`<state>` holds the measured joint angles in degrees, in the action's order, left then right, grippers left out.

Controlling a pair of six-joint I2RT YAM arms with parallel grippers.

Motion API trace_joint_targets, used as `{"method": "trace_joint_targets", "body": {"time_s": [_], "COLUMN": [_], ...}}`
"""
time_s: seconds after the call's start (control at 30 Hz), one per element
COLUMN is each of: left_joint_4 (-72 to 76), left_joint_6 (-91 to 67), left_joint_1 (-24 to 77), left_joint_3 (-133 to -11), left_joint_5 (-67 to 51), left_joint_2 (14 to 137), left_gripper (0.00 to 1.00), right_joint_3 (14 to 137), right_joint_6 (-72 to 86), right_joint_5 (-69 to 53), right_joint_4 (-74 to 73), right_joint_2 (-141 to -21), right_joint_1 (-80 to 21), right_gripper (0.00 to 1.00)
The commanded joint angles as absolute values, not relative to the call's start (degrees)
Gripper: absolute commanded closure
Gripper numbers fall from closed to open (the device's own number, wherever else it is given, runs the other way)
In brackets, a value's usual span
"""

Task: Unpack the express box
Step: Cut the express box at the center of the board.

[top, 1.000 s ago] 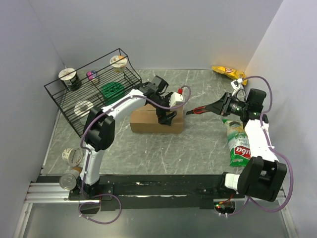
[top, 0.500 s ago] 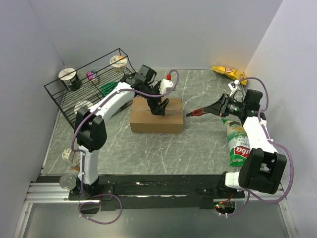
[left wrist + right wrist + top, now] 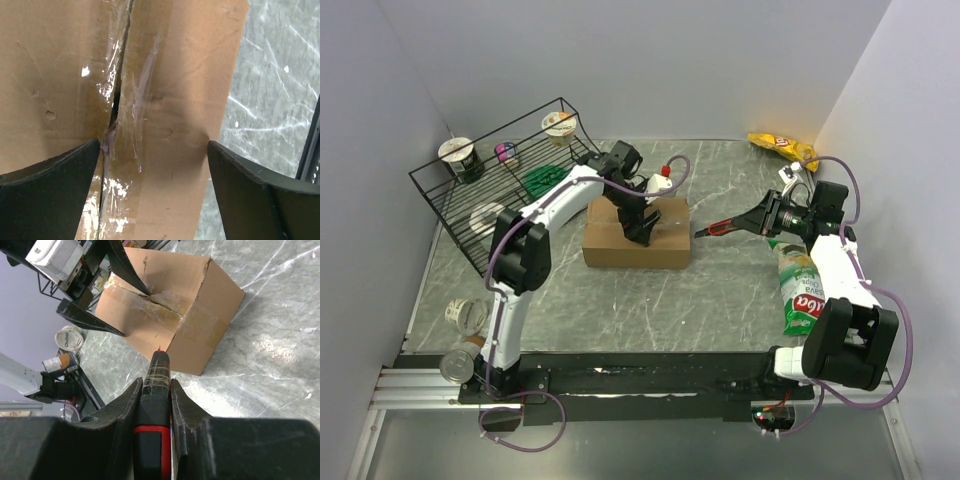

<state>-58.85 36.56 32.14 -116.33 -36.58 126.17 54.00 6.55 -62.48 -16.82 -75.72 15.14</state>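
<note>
The express box (image 3: 620, 243), a brown carton with clear tape along its centre seam, lies in the middle of the table, flaps down. A dark slit shows in the seam (image 3: 116, 100). My left gripper (image 3: 642, 224) hangs open just over the box top (image 3: 175, 75). One finger sits at the seam and the other near the flap's outer edge, nothing between them (image 3: 154, 144). My right gripper (image 3: 156, 382) is shut on a black and red cutter (image 3: 155, 405). The cutter's tip (image 3: 705, 230) points at the box's right end (image 3: 200, 325), a little apart from it.
A black wire rack (image 3: 510, 190) with cups and a green lid stands at the back left. A yellow snack bag (image 3: 780, 147) lies at the back right, a green one (image 3: 802, 292) under the right arm. Cups (image 3: 465, 315) and a can (image 3: 455, 365) sit front left.
My left gripper has shifted from the box's right front part back toward the middle of its top, still open. The right gripper with the cutter has barely moved.
</note>
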Motion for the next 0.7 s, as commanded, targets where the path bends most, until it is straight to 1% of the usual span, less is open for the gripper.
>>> {"method": "trace_joint_targets", "body": {"time_s": [0.0, 0.07, 0.1, 0.13, 0.17, 0.2, 0.23, 0.27, 0.3, 0.37, 0.4, 0.5, 0.53, 0.57, 0.63, 0.67], "left_joint_4": [-49.2, -46.9, -47.7, -49.6, -55.3, -58.3, -61.9, -64.4, -67.5, -69.3, -69.4, -68.1, -68.9, -69.7, -73.2, -74.4], "left_joint_6": [33.3, 34.0, 35.1, 36.2, 37.9, 41.1, 42.6, 43.5, 44.0, 45.3, 45.6, 46.1, 46.8, 47.4, 49.2, 49.6], "left_joint_1": [33.4, 33.5, 33.5, 33.5, 33.5, 33.4, 33.2, 33.2, 33.2, 33.2, 33.1, 33.0, 33.0, 33.0, 33.0, 32.9], "left_joint_3": [-108.6, -106.5, -106.9, -109.0, -110.5, -112.2, -115.6, -117.1, -118.4, -120.1, -119.9, -117.8, -117.3, -117.4, -119.1, -119.8], "left_joint_5": [-29.6, -29.4, -30.0, -32.9, -34.6, -36.7, -41.3, -42.7, -44.2, -47.1, -47.9, -50.8, -51.6, -52.0, -53.3, -53.5], "left_joint_2": [123.5, 122.3, 122.6, 123.3, 125.7, 127.0, 128.3, 130.6, 131.3, 131.7, 131.2, 128.4, 127.9, 127.6, 128.1, 129.0], "left_gripper": [0.04, 0.04, 0.04, 0.04, 0.04, 0.03, 0.03, 0.03, 0.01, 0.06, 0.1, 0.17, 0.24, 0.28, 0.39, 0.48], "right_joint_3": [53.8, 53.4, 53.3, 53.2, 53.3, 53.3, 53.4, 53.8, 53.9, 54.4, 54.7, 54.9, 54.7, 54.5, 54.0, 53.4], "right_joint_6": [5.5, 5.4, 5.4, 5.4, 5.4, 5.4, 5.4, 5.4, 5.3, 4.5, 4.0, 4.0, 5.7, 6.6, 10.4, 11.7], "right_joint_5": [-64.2, -64.3, -64.3, -64.6, -64.6, -64.7, -64.7, -64.7, -64.7, -64.6, -64.5, -64.9, -65.2, -65.3, -65.7, -66.0], "right_joint_4": [-16.4, -16.3, -16.3, -16.2, -16.2, -16.1, -16.0, -15.9, -15.9, -16.4, -16.6, -15.5, -14.5, -11.7, -7.8, -4.2], "right_joint_2": [-72.9, -73.0, -73.1, -73.4, -74.0, -74.3, -74.5, -75.0, -75.3, -75.8, -76.0, -76.6, -76.6, -76.6, -76.5, -76.4], "right_joint_1": [14.9, 14.8, 14.7, 14.7, 14.7, 14.5, 14.4, 14.4, 14.3, 14.3, 14.3, 14.3, 14.4, 14.4, 14.4, 14.5], "right_gripper": [1.0, 1.0, 1.0, 1.0, 1.0, 1.0, 1.0, 1.0, 1.0, 1.0, 1.0, 1.0, 1.0, 1.0, 1.0, 1.0]}}
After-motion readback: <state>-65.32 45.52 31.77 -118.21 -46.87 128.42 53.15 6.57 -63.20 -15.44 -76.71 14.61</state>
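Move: The express box is right under the left gripper: its middle lies about 4 cm ahead, level sideways and some 4 cm below. The wire rack stands roughly 30 cm to the left and 8 cm ahead of that gripper. From the right hand, which already holds the knife, the box's middle is about 27 cm left, 6 cm ahead and 12 cm lower; the green bag is some 11 cm right and 4 cm back, about 17 cm below. Keep the left fingertips on the box top, between the taped seam and the near edge, barely shifting at first, then drag the box back towards the robot with about 2.5 cm of hand travel, turning the wrist some 10 degrees clockwise and closing the fingers to roughly two-thirds open. Hold the knife almost still in the right hand at the box's right end. ##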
